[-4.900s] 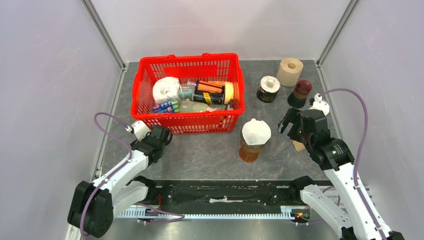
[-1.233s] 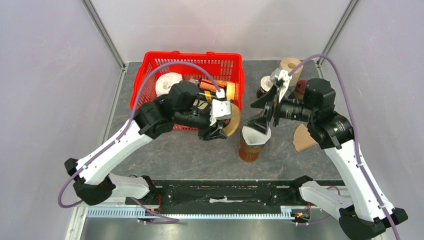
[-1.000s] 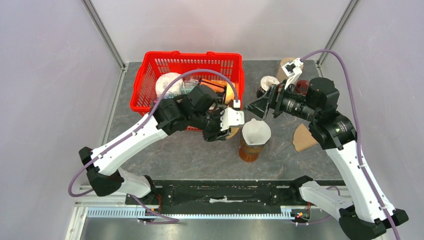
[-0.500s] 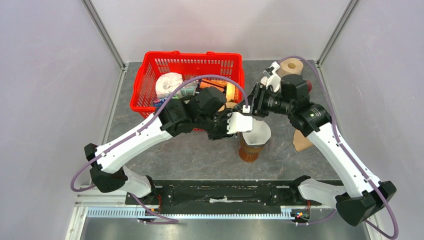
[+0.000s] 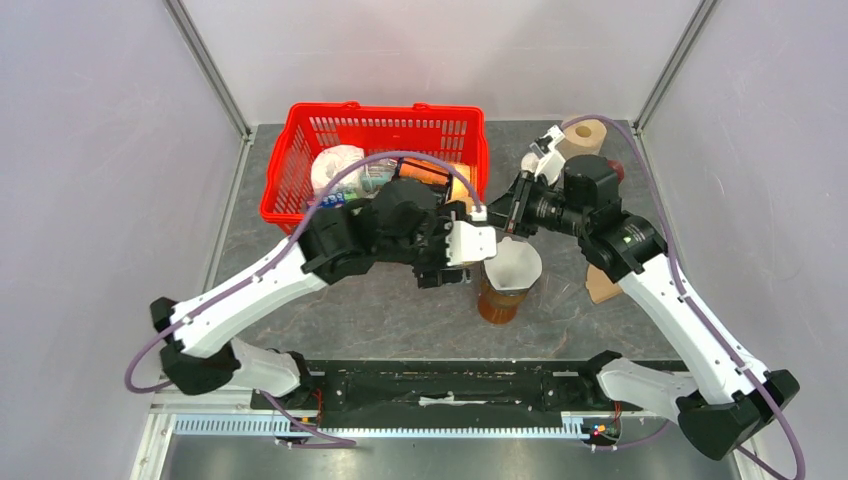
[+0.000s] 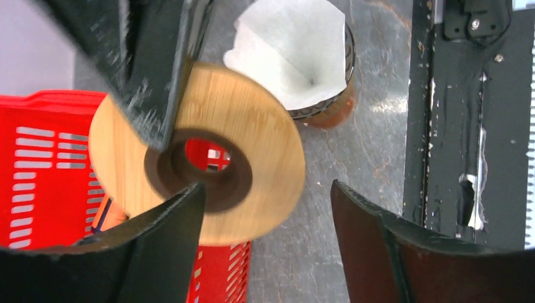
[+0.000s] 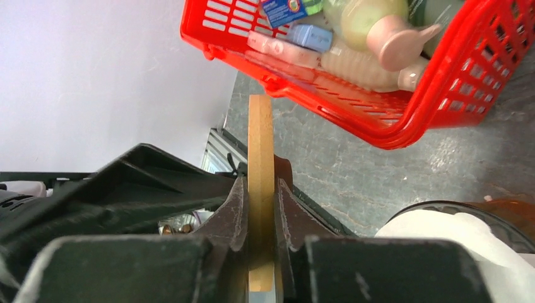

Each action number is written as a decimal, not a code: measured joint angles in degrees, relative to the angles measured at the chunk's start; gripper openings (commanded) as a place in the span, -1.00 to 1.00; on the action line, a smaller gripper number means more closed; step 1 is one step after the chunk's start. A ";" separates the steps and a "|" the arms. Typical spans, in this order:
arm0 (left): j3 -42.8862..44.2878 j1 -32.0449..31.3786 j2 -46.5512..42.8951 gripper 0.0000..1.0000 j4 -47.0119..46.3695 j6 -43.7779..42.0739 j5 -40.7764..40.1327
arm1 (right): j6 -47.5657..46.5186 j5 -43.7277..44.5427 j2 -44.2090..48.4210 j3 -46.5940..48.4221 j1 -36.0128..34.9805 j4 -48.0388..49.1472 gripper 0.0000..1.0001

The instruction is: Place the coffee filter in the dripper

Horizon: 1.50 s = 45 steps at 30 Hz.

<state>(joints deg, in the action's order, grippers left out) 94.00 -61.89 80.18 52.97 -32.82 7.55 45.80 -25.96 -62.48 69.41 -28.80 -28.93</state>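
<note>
The white paper coffee filter (image 5: 516,266) sits as an open cone in the wire dripper (image 6: 346,82) on an amber glass vessel (image 5: 496,304); the left wrist view shows the filter (image 6: 296,47) too. A round wooden ring (image 6: 265,145) hangs just above and left of it. My right gripper (image 7: 260,189) is shut on the ring's edge (image 7: 260,139), one finger on each flat face. My left gripper (image 6: 266,187) stands open beside the ring, its jaws wide apart and off the wood. From above, both grippers meet by the filter's left rim and the ring is mostly hidden.
A red basket (image 5: 375,128) full of bottles and packets stands close behind the left gripper. A paper roll (image 5: 588,133) is at the back right. A brown paper filter (image 5: 600,282) lies flat on the table right of the glass vessel.
The right gripper has moved in and closed on the wooden ring. The left gripper, which carried the ring towards the filter, has opened and let it go.
</note>
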 measured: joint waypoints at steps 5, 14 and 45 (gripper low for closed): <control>-8.59 0.04 -11.06 0.72 -10.23 5.25 0.13 | -0.52 2.47 0.87 0.00 3.89 -0.02 -1.00; -25.64 0.00 -28.63 0.74 -29.09 27.26 -15.52 | -0.26 4.57 0.92 1.07 22.34 0.90 -1.00; -51.28 0.04 -43.76 0.87 -28.61 58.97 -50.77 | 10.40 6.97 -27.69 -4.46 55.28 34.38 -0.99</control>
<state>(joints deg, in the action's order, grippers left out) 42.72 -61.84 36.42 24.36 26.15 -43.22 56.21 -18.98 -90.17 64.95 26.48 5.45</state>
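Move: The right hand already grips the rim of the wooden ring. The red-black carafe it is being carried to stands some 23 cm ahead of that hand, 32 cm to its right and 25 cm below. From the right hand, the paper roll is about 34 cm ahead and 29 cm right, the coffee can 25 cm ahead and 18 cm right; the dripper with its filter sits 2 cm back, 5 cm right, 20 cm lower. From the left hand, the carafe lies roughly 29 cm ahead, 35 cm right. Keeping its pinch on the wooden ring's rim, the right hand sweeps it some 38 cm right and 23 cm forward to the red-black carafe, swinging clockwise about 65 degrees and sinking 10 cm late on. The left hand's already opening fingers spread wider as it rises, then withdraws about 17 cm left and sinks below its starting height, turning counter-clockwise to face the basket. ##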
